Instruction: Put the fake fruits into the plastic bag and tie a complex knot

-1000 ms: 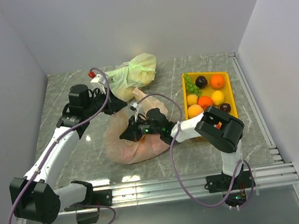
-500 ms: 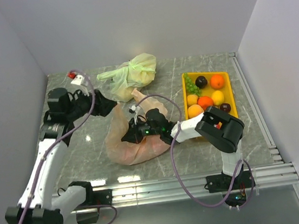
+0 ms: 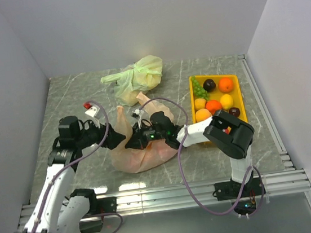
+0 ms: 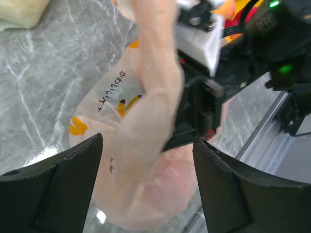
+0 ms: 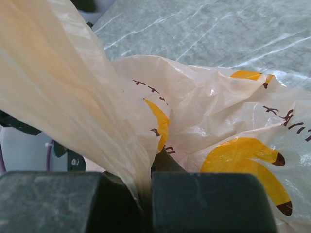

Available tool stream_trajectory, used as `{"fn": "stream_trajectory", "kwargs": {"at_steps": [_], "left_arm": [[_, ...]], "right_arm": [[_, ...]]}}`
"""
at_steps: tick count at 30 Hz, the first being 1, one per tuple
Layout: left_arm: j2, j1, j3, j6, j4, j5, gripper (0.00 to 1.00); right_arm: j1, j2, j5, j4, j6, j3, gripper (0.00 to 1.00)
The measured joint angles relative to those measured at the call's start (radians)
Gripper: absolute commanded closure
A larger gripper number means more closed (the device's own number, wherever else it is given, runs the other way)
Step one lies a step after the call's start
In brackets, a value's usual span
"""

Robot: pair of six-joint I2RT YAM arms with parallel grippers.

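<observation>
The peach-orange plastic bag [image 3: 146, 154] lies crumpled at the table's middle, printed with yellow shapes [image 5: 243, 155]. My right gripper [image 3: 135, 142] is shut on a twisted handle strip of it [image 5: 87, 97], pinched between the pads [image 5: 143, 191]. Just left of the bag, my left gripper [image 3: 118, 139] stands open; in its wrist view the bag's raised strip [image 4: 150, 87] runs through the wide gap [image 4: 148, 189] and nothing is gripped. The fake fruits [image 3: 216, 100] sit in the yellow tray [image 3: 191, 92] on the right, an orange [image 3: 226, 84] among them.
A pale yellow-green knotted bag [image 3: 138, 75] lies at the back of the table. The right arm's black wrist and cables [image 4: 218, 92] sit close beside the left fingers. White walls close in both sides, and a metal rail [image 3: 198, 189] runs along the front.
My left gripper opened and let go of the handle strip. It swung from near the pale green bag out to the left and then forward to the peach bag's left side. The right gripper stayed shut.
</observation>
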Motion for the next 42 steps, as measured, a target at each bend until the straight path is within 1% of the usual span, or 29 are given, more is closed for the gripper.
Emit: {"fn": "stream_trajectory", "kwargs": {"at_steps": [2,3,5,6,7,8,9,10,11,12,14,16,19,20,22,23,24,26,28,31,33,38,42], "left_arm": [[0.066,0.000,0.002,0.033,0.027,0.025,0.27],[0.121,0.000,0.005,0.055,0.039,0.037,0.32],[0.184,0.000,0.005,0.076,0.049,0.052,0.37],[0.211,0.000,0.005,0.083,0.055,0.063,0.42],[0.236,0.000,0.005,0.088,0.064,0.077,0.56],[0.251,0.000,0.005,0.085,0.073,0.090,0.62],[0.264,0.000,0.005,0.085,0.089,0.104,0.68],[0.274,0.000,0.006,0.079,0.106,0.114,0.80],[0.285,-0.001,0.006,0.069,0.126,0.124,0.85],[0.294,-0.001,0.006,0.063,0.144,0.130,0.94],[0.315,-0.001,0.009,0.055,0.170,0.143,0.99],[0.337,-0.001,0.019,0.053,0.185,0.150,1.00],[0.358,-0.001,0.039,0.063,0.192,0.154,1.00],[0.359,-0.001,0.044,0.068,0.193,0.154,0.99],[0.360,-0.001,0.051,0.080,0.195,0.160,0.99],[0.360,-0.001,0.054,0.085,0.196,0.161,1.00],[0.360,-0.001,0.055,0.092,0.196,0.163,1.00],[0.360,-0.001,0.056,0.109,0.196,0.169,0.99],[0.360,-0.001,0.056,0.126,0.194,0.173,0.99],[0.360,-0.001,0.056,0.148,0.191,0.179,0.99],[0.359,-0.001,0.056,0.162,0.188,0.183,0.99],[0.358,-0.003,0.064,0.207,0.166,0.188,1.00],[0.358,-0.005,0.080,0.244,0.154,0.196,0.99]], "right_arm": [[-0.004,0.000,-0.014,0.000,0.005,0.000,1.00],[-0.007,0.000,-0.018,0.001,0.008,0.000,1.00],[-0.014,0.000,-0.026,0.001,0.009,0.000,1.00],[-0.018,0.000,-0.030,0.002,0.009,0.000,1.00],[-0.021,0.000,-0.035,0.001,0.009,0.000,1.00],[-0.023,0.000,-0.039,0.001,0.009,0.000,1.00],[-0.024,0.000,-0.042,0.000,0.009,0.001,0.87],[-0.026,0.000,-0.045,-0.002,0.010,0.002,0.80],[-0.027,-0.002,-0.048,-0.006,0.008,0.004,0.71],[-0.027,-0.006,-0.053,-0.017,0.002,0.005,0.64],[-0.030,-0.026,-0.064,-0.052,-0.016,0.006,0.50],[-0.040,-0.063,-0.077,-0.111,-0.043,0.008,0.45],[-0.090,-0.163,-0.105,-0.246,-0.097,0.010,0.44],[-0.119,-0.209,-0.113,-0.301,-0.115,0.010,0.41],[-0.188,-0.308,-0.130,-0.414,-0.146,0.029,0.41],[-0.226,-0.355,-0.135,-0.462,-0.156,0.044,0.37],[-0.259,-0.388,-0.141,-0.495,-0.162,0.058,0.35],[-0.337,-0.451,-0.148,-0.550,-0.170,0.089,0.35],[-0.406,-0.477,-0.148,-0.591,-0.183,0.110,0.34],[-0.460,-0.436,-0.150,-0.655,-0.200,0.143,0.33],[-0.481,-0.371,-0.156,-0.698,-0.204,0.171,0.24],[-0.516,-0.203,-0.174,-0.825,-0.235,0.230,0.23],[-0.526,-0.133,-0.176,-0.903,-0.257,0.286,0.22]]}}
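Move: The left hand's open fingers hang just short of the plastic bag's left handle, whose upright part stands about 4 cm ahead of them, 2 cm to the right and 4 cm lower; the fruit-filled bag body sits roughly 12 cm right, 6 cm back and 12 cm below. The right hand, shut on that left handle, goes next for the right handle, about 13 cm ahead, 14 cm to its right, near its own height. The bag body is about 7 cm right of this hand, 3 cm back and 5 cm below; the yellow tray lies some 40 cm right and 11 cm ahead. The left fingers close on the bag's left handle after dipping down and forward about 4 cm and slightly right, then keep their pinch while the wrist turns some 15 degrees clockwise. Only then does the right hand open and let go, arcing over the bag, some 18 cm right and 13 cm forward, first rising and then sinking; it tips its fingertips down and brings them open around the right handle. ##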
